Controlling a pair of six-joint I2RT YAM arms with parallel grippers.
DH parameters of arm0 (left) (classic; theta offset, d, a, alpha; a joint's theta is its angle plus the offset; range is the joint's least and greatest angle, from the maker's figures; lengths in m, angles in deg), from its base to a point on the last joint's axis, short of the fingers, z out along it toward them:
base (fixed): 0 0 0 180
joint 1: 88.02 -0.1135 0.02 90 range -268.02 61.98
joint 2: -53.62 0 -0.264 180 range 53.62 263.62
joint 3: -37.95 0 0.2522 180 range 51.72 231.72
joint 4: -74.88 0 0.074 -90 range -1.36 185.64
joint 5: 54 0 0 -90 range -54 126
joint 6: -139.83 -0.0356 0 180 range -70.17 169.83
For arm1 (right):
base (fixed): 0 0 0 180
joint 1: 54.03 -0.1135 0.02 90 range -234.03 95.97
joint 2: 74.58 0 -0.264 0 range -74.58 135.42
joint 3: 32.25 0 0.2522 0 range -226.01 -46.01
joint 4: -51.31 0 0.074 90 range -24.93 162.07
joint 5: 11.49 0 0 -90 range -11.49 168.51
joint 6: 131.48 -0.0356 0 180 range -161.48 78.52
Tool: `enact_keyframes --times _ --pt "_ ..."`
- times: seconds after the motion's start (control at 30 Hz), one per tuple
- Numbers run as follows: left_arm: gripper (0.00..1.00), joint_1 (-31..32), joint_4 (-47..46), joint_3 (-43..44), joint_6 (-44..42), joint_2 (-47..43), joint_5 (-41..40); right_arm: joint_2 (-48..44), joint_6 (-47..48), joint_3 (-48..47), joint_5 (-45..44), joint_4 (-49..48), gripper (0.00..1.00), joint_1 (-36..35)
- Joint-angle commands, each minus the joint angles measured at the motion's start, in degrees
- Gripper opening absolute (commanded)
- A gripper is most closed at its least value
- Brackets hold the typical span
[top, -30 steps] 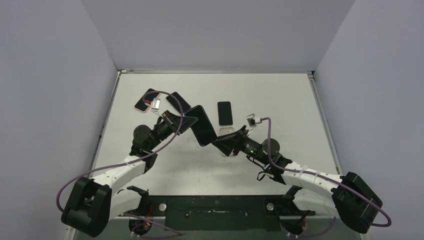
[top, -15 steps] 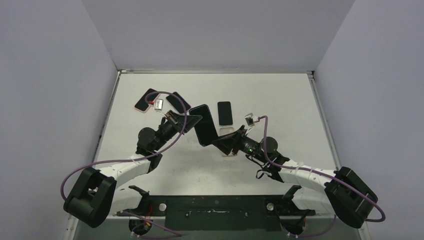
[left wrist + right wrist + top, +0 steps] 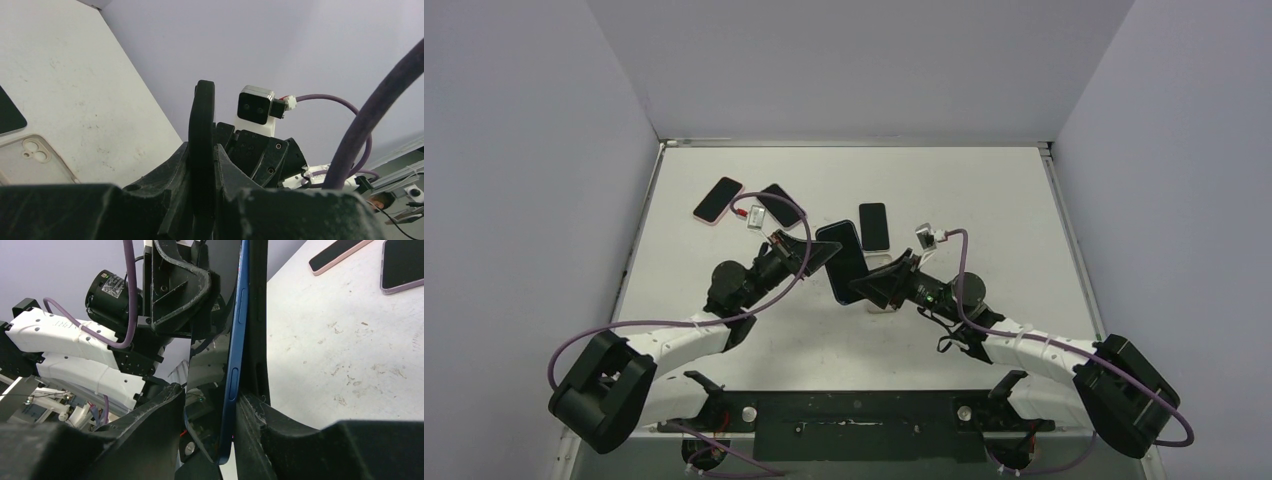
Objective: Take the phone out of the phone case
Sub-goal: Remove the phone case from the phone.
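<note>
A dark phone (image 3: pixel 844 262) in a black phone case hangs tilted above the table's middle between both arms. My left gripper (image 3: pixel 820 254) is shut on its left edge; in the left wrist view the black case rim (image 3: pixel 201 130) stands upright, pinched between the fingers of the left gripper (image 3: pixel 202 165). My right gripper (image 3: pixel 870 284) straddles the phone's other end. In the right wrist view the phone's blue side (image 3: pixel 235 365) and the black case (image 3: pixel 257 315) lean against the right finger, while the left finger stands apart with a gap. The right gripper (image 3: pixel 210 410) is open.
A pink-edged phone (image 3: pixel 717 200) and a dark phone (image 3: pixel 776 205) lie at the back left, another phone (image 3: pixel 874 225) behind the grippers. An empty clear case (image 3: pixel 35 160) lies on the table under the held phone. Purple cables loop over both arms.
The left arm has carried the phone to the right and a little nearer. The right gripper's jaws have narrowed around the phone's end.
</note>
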Motion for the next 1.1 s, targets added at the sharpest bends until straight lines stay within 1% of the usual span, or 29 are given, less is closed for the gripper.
enact_keyframes --times 0.0,0.2,0.27,0.3,0.4,0.43,0.6,0.73,0.87,0.97,1.07 --pt "0.0 3.4 4.3 0.3 -5.8 -1.0 -0.6 -0.7 -0.9 -4.3 2.5 -8.4 0.36 -0.4" --pt "0.0 3.6 3.9 1.0 -6.6 0.7 -0.5 1.6 -2.1 -4.6 5.1 -11.5 0.3 -0.2" --pt "0.0 3.6 3.5 1.3 -6.6 1.1 0.0 2.5 -2.7 -4.4 5.7 -12.9 0.26 0.0" --pt "0.0 3.5 3.5 1.3 -6.7 1.3 0.2 2.9 -3.1 -4.2 6.0 -13.6 0.22 0.2" --pt "0.0 3.1 3.5 1.1 -7.4 1.1 0.4 3.6 -4.3 -3.3 6.2 -15.5 0.05 1.4" --pt "0.05 3.0 3.5 1.0 -8.0 0.8 0.5 3.5 -4.6 -2.9 6.2 -15.8 0.0 1.8" --pt "0.31 1.7 3.9 -0.8 -9.6 -1.4 0.2 2.6 -4.8 -2.1 6.4 -15.0 0.0 3.0" --pt "0.49 0.1 3.3 -2.5 -10.1 -3.2 0.7 1.6 -5.1 -1.7 6.4 -13.9 0.0 3.9" --pt "0.58 -2.6 2.2 -5.0 -10.3 -4.9 2.7 0.4 -6.1 -0.8 6.2 -13.4 0.0 4.9" --pt "0.61 -4.7 1.1 -7.0 -9.8 -6.7 4.7 -0.7 -7.2 0.1 5.8 -12.6 0.0 6.0" --pt "0.62 -5.2 1.9 -8.2 -10.9 -8.7 6.0 -1.6 -8.2 0.5 5.6 -12.3 0.0 6.7"
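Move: The black-cased phone's middle is about 4 cm ahead and 4 cm left of the right gripper, at its height, with the near right edge already between those open fingers. From the right gripper the empty clear case is roughly 7 cm ahead, 5 cm right, and the bare phone 23 cm ahead, 4 cm right, both some 20 cm below. From the left gripper, pinching the far left edge, the held phone's middle is 2 cm back and 3 cm right. Close the right fingers on the near right edge of the blue phone while dipping about 1 cm and coming back up, the left hand still holding. Once the right has its pinch, open the left fingers wide to let go of the black case, and drop that hand about 4 cm, then also back 3 cm to the left. Ease the right hand some 1.5 cm to its right and slightly forward with the phone. ##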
